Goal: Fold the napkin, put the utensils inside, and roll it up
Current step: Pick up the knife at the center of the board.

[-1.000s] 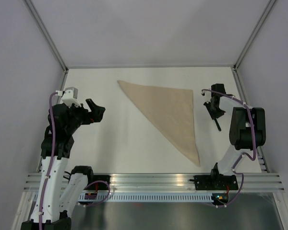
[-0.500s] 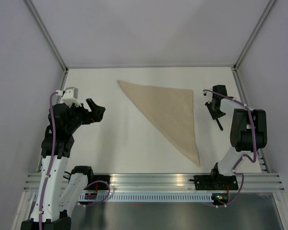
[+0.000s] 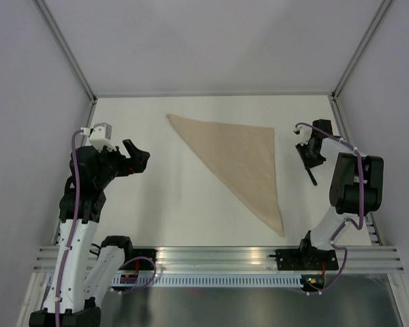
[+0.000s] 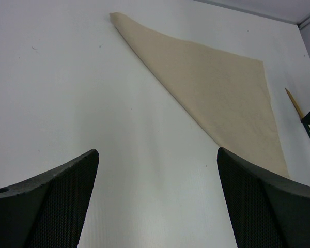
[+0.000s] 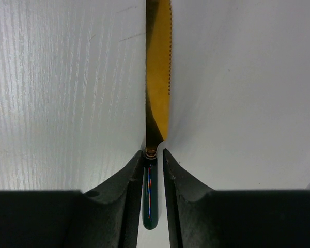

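Observation:
The beige napkin [image 3: 238, 160] lies folded into a triangle in the middle of the table; it also shows in the left wrist view [image 4: 212, 88]. The knife [image 3: 312, 177], with a yellow-orange blade [image 5: 158, 77] and a dark handle, is to the right of the napkin and also shows in the left wrist view [image 4: 298, 106]. My right gripper [image 3: 309, 162] is closed round the knife's handle where it meets the blade [image 5: 154, 152]. My left gripper [image 3: 138, 158] hangs open and empty over bare table left of the napkin [image 4: 157, 155].
The white table [image 3: 157, 197] is walled by metal frame posts at the back corners. An aluminium rail [image 3: 218, 259] with cables runs along the near edge. The knife lies close to the table's right edge.
My right gripper and the knife have shifted slightly to the right. The left arm and the napkin have not moved.

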### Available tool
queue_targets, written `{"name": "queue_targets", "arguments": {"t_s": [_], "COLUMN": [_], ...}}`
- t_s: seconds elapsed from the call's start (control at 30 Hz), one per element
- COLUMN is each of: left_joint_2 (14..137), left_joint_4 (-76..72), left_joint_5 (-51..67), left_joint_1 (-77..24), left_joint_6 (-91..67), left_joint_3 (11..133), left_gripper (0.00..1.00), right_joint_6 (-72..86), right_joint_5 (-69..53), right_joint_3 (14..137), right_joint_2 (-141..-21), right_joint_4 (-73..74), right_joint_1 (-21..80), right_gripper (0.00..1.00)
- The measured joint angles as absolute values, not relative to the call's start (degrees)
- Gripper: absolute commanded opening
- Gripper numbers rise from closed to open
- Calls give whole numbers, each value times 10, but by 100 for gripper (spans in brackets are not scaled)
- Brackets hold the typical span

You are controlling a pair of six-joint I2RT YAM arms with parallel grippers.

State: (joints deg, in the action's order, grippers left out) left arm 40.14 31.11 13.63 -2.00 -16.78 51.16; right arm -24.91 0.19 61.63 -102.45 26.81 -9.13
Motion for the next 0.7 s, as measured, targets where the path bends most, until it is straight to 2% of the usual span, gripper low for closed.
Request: {"name": "queue_targets", "arguments": {"t_s": [0.33, 0.4, 0.5, 0.7], "left_joint_2": [408, 408, 408, 408], "left_joint_4": [311, 311, 311, 311], "left_joint_5": [136, 136, 136, 135], "left_joint_1": [-20, -20, -20, -20], "left_joint_6": [-168, -168, -168, -168], "left_joint_3": [512, 512, 512, 512], "left_gripper": [100, 100, 100, 100], "right_joint_6": [-255, -255, -258, -258], "right_joint_5": [-40, -49, -56, -62], "right_joint_3": [615, 615, 617, 624], "right_joint_2": [-1025, -1025, -1026, -1029], "right_joint_4": [270, 270, 273, 280], "right_joint_1": [-111, -116, -119, -122], "right_gripper": [25, 20, 1, 0]}}
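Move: The knife lies right under the right gripper, its neck already between the parted fingertips and its middle about 2 cm ahead and 1 cm to the left, at fingertip height. The folded napkin's middle is some 28 cm to the gripper's left and about 2 cm ahead, level with the table. From the left gripper the knife lies roughly 62 cm to the right, 10 cm ahead and 26 cm down. Hold the right gripper where it is, low over the board, and roll it about 5 degrees so that its left side rises. Narrow the fingers a little, then shut them fully, pinching the knife at the neck where blade meets handle; do not lift yet. ##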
